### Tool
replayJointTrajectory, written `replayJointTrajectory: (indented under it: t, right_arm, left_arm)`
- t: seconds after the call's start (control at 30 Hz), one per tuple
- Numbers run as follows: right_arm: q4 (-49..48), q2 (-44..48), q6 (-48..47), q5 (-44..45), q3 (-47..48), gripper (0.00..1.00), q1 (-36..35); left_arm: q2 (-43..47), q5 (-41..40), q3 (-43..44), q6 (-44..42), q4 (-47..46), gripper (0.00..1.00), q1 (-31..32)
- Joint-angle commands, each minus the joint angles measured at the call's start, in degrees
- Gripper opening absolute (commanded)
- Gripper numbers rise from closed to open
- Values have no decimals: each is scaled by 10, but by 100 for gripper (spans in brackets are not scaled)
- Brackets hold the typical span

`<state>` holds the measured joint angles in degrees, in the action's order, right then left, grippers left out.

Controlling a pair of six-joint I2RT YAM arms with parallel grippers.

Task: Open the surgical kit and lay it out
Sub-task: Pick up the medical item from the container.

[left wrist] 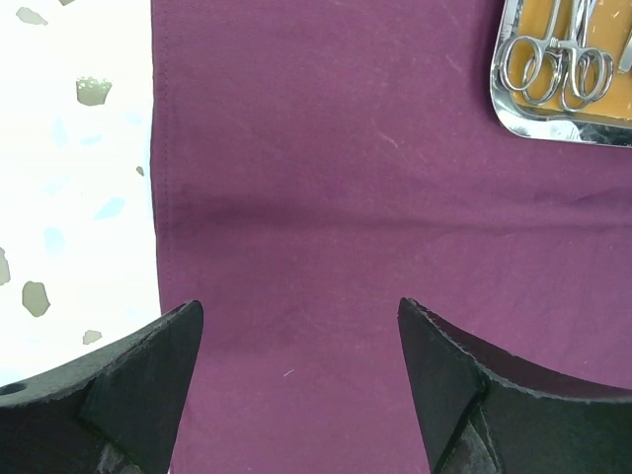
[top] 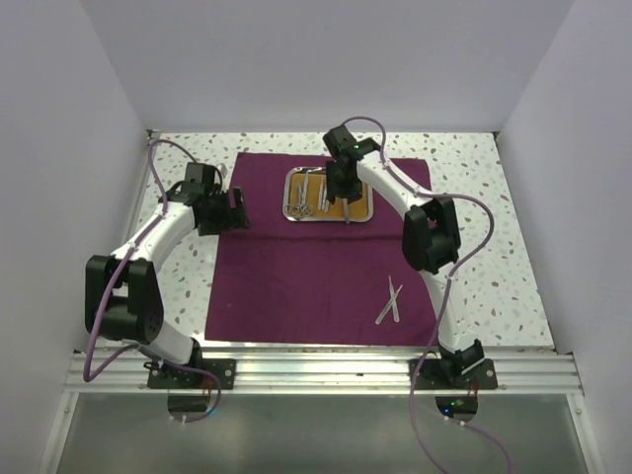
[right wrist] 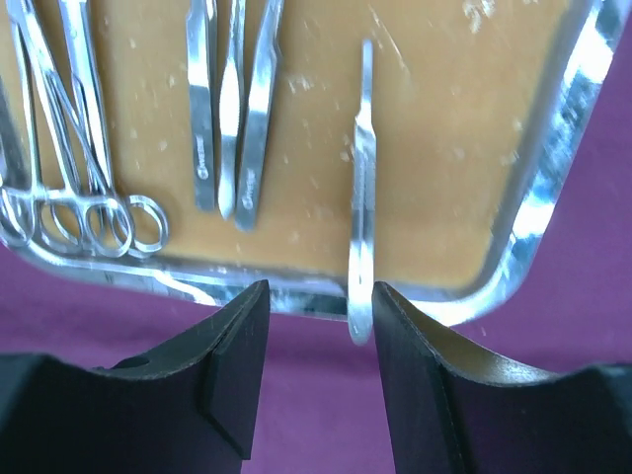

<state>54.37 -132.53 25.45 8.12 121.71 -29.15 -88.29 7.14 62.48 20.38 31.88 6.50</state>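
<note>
The dark purple cloth wrap (top: 296, 276) lies spread flat on the table. At its far edge stands the small steel tray (top: 289, 197) with an orange-brown liner (right wrist: 444, 148). In the tray lie ring-handled forceps and scissors (right wrist: 69, 188) and several tweezers (right wrist: 232, 118). A thin silver flat handle (right wrist: 362, 197) rests across the tray's near rim (right wrist: 533, 217), its end between the fingers of my right gripper (right wrist: 318, 296), close to the right finger; the jaws stand apart. Two thin silver instruments lie crossed on the cloth at the near right. My left gripper (left wrist: 301, 316) hangs open over bare cloth left of the tray.
White speckled tabletop (top: 474, 197) shows around the cloth. Grey walls close in the left, right and back. The cloth's left edge (left wrist: 155, 197) runs just under my left gripper's left finger.
</note>
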Motion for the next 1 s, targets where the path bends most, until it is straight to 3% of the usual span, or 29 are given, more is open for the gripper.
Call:
replayJointTrajectory:
  t: [0.0,0.33,0.63,0.73,0.83,0.97]
  right_arm:
    - [5,-25,-8,3,59,50,0]
    - [13,-31,-3,43,21,49,0]
    - [-11,-13,7,24,-44,43,1]
    - [-17,-12,11,21,-58,26,0]
    - [-15,-14,11,22,-59,1,1]
    - [-4,-14,7,28,-46,0,0]
  left_arm:
    - [15,-5,17,-4,-2,84,-3]
    - [22,-13,10,-8,-1,84,-3]
    - [14,-8,13,-6,-4,84,-3]
    - [17,-9,9,-6,-4,84,-3]
    - [19,-10,6,-7,-4,84,-3]
    - [18,-11,11,-7,-3,84,-3]
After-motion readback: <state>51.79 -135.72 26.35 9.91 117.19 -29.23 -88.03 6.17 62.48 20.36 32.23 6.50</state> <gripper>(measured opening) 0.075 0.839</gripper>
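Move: The scalpel handle left in the tray has its middle about 3 cm ahead of the right gripper, 1 cm to its right and 5 cm below. Its near end pokes over the tray's near rim, which lies roughly 2 cm back, 1 cm right and equally low. The tweezers lie about 6 cm ahead and 4 cm left, the ringed scissors some 5 cm ahead and 11 cm left. From the left gripper that handle is about 12 cm ahead, 25 cm right and 7 cm below. Lower the half-open right gripper about 5 cm onto the near part of the scalpel handle, just inside the tray's near rim. Ease forward 1 cm as the descent starts, then come back some 2 cm and slightly right while sinking, wrist tilting about 5 degrees. Once down, stay there and close the fingers, pinching the handle from its two sides. ##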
